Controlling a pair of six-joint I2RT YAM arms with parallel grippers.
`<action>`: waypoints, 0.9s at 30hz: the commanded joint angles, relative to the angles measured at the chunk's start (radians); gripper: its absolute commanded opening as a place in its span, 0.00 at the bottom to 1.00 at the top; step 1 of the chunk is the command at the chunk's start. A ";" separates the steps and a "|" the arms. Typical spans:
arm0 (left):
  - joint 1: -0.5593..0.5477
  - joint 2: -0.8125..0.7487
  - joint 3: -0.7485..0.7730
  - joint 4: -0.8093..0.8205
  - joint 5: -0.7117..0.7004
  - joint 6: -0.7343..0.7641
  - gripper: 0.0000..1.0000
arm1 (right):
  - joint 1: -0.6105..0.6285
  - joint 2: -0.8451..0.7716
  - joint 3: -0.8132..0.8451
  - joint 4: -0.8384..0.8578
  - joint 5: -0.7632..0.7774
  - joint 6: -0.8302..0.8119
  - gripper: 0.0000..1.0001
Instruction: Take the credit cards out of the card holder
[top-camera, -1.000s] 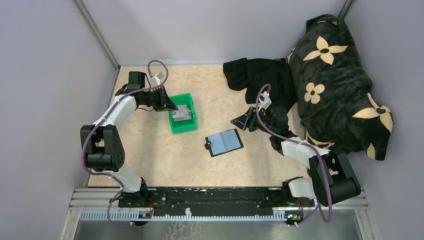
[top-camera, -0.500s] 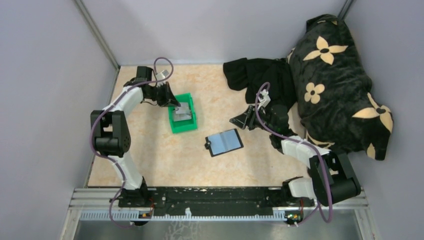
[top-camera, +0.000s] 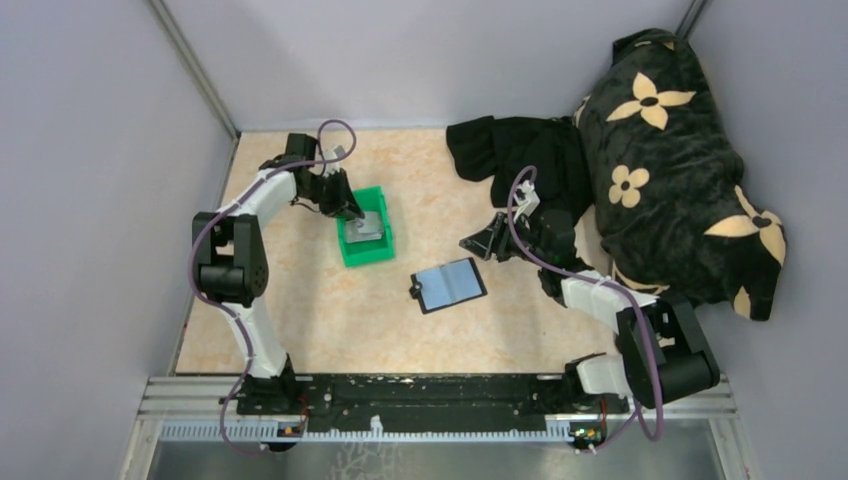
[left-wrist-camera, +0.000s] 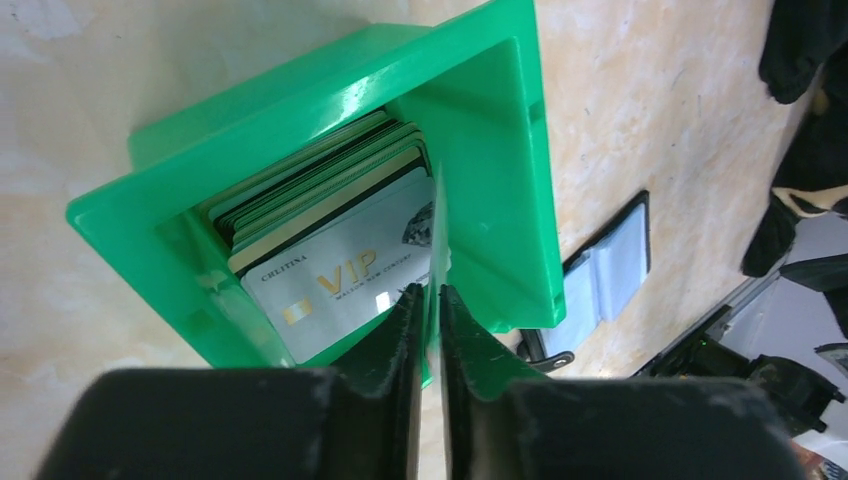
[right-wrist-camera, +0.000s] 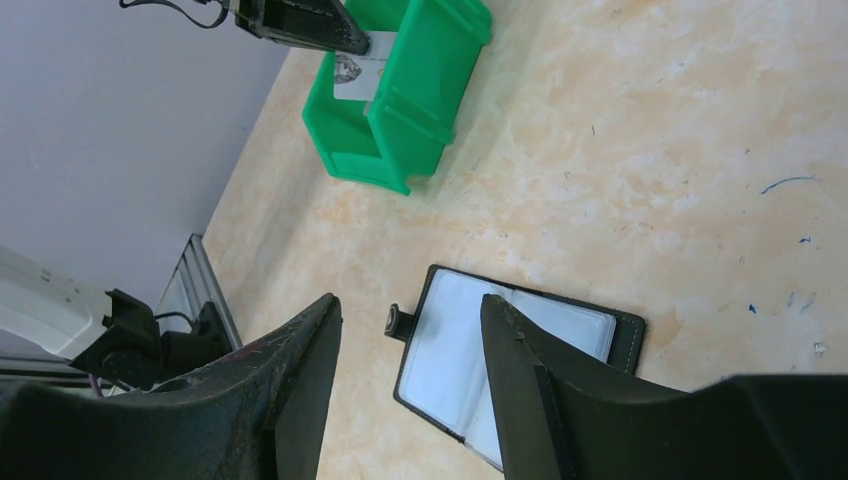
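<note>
The card holder lies open on the table, its grey-blue inner faces up and its tab to the left; it also shows below in the right wrist view. My right gripper hovers over it, open, with nothing between its fingers. My left gripper is over the green bin, its jaws close around a credit card held edge-on and upright. Several cards are stacked in the bin, with a pale grey-white VIP card on top. In the top view the left gripper is at the bin's far-left side.
The green bin stands left of the holder. A black cloth and a big black floral cushion fill the back right. Grey walls close in the left, back and right. A metal rail runs along the front edge.
The left arm has swung its gripper to the right and down over the green bin with the card in it. The right arm and the card holder have not moved.
</note>
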 joint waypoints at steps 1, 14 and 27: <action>-0.005 0.007 0.033 -0.038 -0.050 0.017 0.21 | -0.010 0.010 0.040 0.042 -0.006 -0.019 0.54; -0.005 -0.078 0.076 -0.097 -0.236 0.036 0.44 | -0.011 0.016 0.035 0.049 -0.008 -0.015 0.54; -0.041 -0.351 -0.075 0.144 -0.321 -0.058 0.45 | -0.012 0.042 0.036 0.065 -0.011 -0.007 0.54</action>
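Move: The left hand still has a card between its nearly shut fingertips, over the far half of the green box. The card pile it is meant for lies about 3 cm back, 1 cm right and some 5 cm below. The open card holder is on the table roughly 19 cm to the right and 15 cm back. From the idle right hand the card pile is about 23 cm left, 4 cm ahead and 11 cm lower. Sinking about a centimetre and easing left, the left hand opens its fingers from nearly shut to almost half wide and lets go of the card over the pile. It then climbs away quickly, roughly 10 cm, drifting farther left and slightly forward clear of the green box while the wrist tilts some 20 degrees. ##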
